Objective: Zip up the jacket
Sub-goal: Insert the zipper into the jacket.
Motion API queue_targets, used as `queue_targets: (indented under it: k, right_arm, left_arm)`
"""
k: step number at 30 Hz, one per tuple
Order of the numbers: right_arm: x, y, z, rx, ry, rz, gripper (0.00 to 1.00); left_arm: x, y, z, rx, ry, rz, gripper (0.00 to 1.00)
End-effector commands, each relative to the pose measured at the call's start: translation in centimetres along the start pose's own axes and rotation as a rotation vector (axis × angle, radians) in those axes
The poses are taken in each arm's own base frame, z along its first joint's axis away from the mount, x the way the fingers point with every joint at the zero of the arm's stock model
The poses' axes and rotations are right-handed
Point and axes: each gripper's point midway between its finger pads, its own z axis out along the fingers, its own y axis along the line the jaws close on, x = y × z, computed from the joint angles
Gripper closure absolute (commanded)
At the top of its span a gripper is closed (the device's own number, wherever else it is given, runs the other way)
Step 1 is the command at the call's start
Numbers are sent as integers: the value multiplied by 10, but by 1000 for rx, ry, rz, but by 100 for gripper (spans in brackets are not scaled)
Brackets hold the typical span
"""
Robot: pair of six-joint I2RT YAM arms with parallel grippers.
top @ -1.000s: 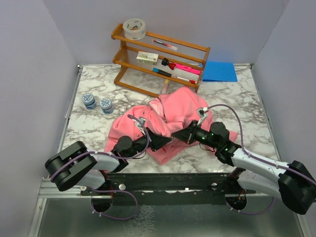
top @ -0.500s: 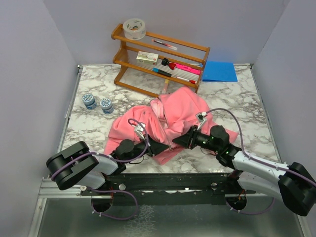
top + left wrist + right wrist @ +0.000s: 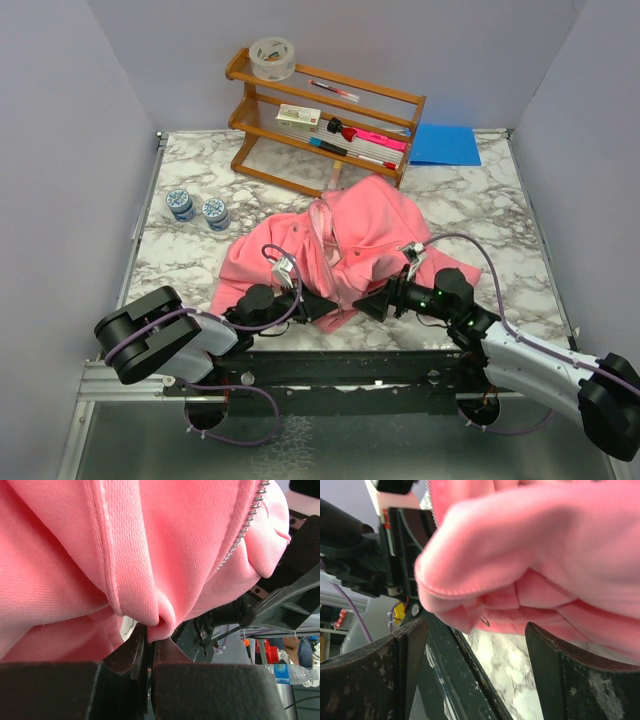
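Note:
The pink jacket (image 3: 362, 226) lies crumpled in the middle of the marble table, its near hem lifted at the front edge. My left gripper (image 3: 330, 303) is shut on a fold of that hem (image 3: 159, 614), low at the jacket's near edge. A line of metal zipper teeth (image 3: 245, 526) runs up the fabric to the right of the grip. My right gripper (image 3: 362, 305) faces it from the right and stands open, its fingers (image 3: 559, 672) wide apart just under the hem (image 3: 520, 560), holding nothing. A small metal ring (image 3: 484, 621) hangs from the hem between them.
A wooden rack (image 3: 322, 122) with pens, a box and a tape roll (image 3: 272, 58) stands at the back. A blue folder (image 3: 445, 145) lies to its right. Two small jars (image 3: 198, 208) sit at the left. The black rail (image 3: 340, 365) runs along the table's near edge.
My right gripper has opened, let go of the jacket and drawn back toward the near edge. The left gripper, still shut on the hem, has shifted slightly nearer.

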Motion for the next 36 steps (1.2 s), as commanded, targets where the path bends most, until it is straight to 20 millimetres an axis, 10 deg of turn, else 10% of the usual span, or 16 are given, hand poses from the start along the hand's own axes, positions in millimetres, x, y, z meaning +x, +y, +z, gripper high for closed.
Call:
queue_targets:
  k: [1,10,19,36]
  right_arm:
    - [23,-9,-6,32,100,-11,13]
    - [67,14,5,19,95,-165,19]
    - [43,1,19,12,-123,-406,29]
    - [61,17,42,-156,-65,-617,42]
  left_arm:
    - [4,13,-2,-53,1,-14,100]
    - [8,13,1,-55,23,-37,100]
    - [8,9,-1,-35,28,-23,100]
    - [1,-14,-9,53,10,7,100]
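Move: The jacket's lower zipper end, held at the left fingertips, lies about 7 cm to the right hand's left, roughly level fore and aft, and some 5 cm below. The loose fold of the right front panel stands about 9 cm ahead of the right hand, 1 cm to its right and 5 cm lower. For the left hand the zipper end is only about 1 cm to the right, 1 cm ahead and level. With the left fingers still pinching the jacket edge, the open right hand comes in towards the zipper end, touching nothing for certain. It swings back and left while sinking, then turns forward and rises slightly, ending about 5 cm lower, 5 cm left and 3 cm back. It rolls some 30 degrees, forward side up, and partly narrows its fingers; late on the left hand lifts about 2 cm. ##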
